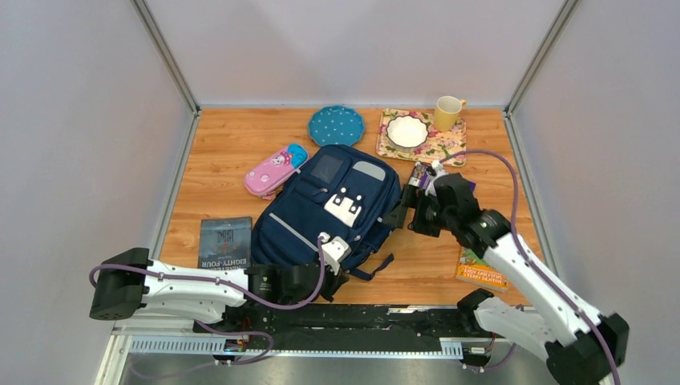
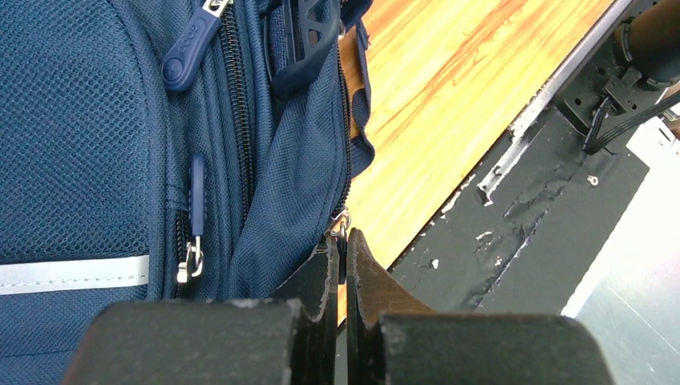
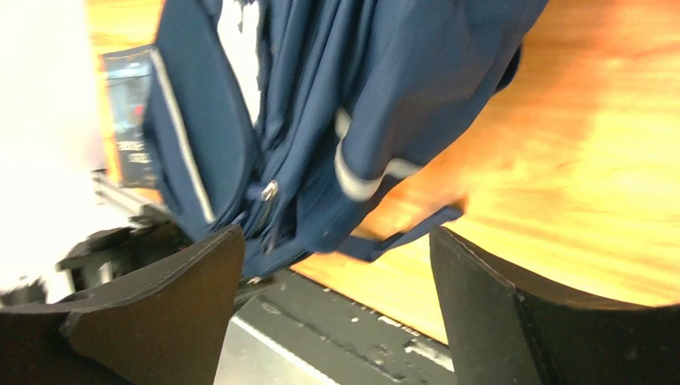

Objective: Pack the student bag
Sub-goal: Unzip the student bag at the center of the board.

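Observation:
The student bag (image 1: 329, 208), a navy blue backpack with a white patch, lies in the middle of the wooden table. At the bag's near end my left gripper (image 1: 338, 275) is shut. In the left wrist view its jaws (image 2: 343, 245) pinch a small metal zipper pull (image 2: 340, 224) at the bag's (image 2: 96, 120) edge seam. My right gripper (image 1: 398, 215) hovers at the bag's right side, open and empty. In the right wrist view its wide-spread gripper (image 3: 337, 265) frames the bag's (image 3: 361, 96) lower corner and a loose strap (image 3: 401, 233).
A pink pencil case (image 1: 275, 170) lies at the bag's upper left and a dark book (image 1: 225, 242) at its left. Behind are a teal plate (image 1: 336, 124), a floral tray (image 1: 449, 147) with a white bowl (image 1: 407, 131), and a yellow mug (image 1: 447, 112). A colourful book (image 1: 481, 274) lies right.

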You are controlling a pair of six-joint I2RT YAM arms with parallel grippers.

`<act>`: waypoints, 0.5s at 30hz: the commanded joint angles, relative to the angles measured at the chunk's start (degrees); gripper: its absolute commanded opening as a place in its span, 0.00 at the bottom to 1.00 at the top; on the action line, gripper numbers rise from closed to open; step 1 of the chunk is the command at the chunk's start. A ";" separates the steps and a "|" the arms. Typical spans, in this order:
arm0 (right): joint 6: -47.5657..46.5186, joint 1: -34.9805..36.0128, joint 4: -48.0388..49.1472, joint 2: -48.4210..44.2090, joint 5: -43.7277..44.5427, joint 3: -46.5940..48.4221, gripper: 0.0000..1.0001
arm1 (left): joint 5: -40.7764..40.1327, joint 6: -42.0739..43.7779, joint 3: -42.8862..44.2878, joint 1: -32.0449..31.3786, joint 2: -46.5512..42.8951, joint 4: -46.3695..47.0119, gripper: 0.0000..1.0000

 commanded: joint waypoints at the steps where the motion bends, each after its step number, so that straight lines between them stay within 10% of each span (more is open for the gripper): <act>1: 15.58 2.91 6.84 -10.03 -7.97 -12.11 0.89 | 1.44 3.00 3.25 1.00 -0.73 5.37 0.00; 15: 30.81 14.70 28.64 -2.16 -3.23 -17.96 0.91 | 9.09 5.64 8.18 1.27 5.51 7.74 0.00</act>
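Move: The left fingers already pinch the zipper pull at the student bag's near right corner. From the wide-open right hand that zipper pull lies about 13 cm back, 14 cm left and 8 cm down. The bag's loose strap lies 10 cm back and 6 cm left of the right hand, the purple book roughly 9 cm ahead and 11 cm right, both about 15 cm below. The open right hand sweeps back-left about 10 cm, sinking, towards the zipper pull the left draws 2.5 cm right. ##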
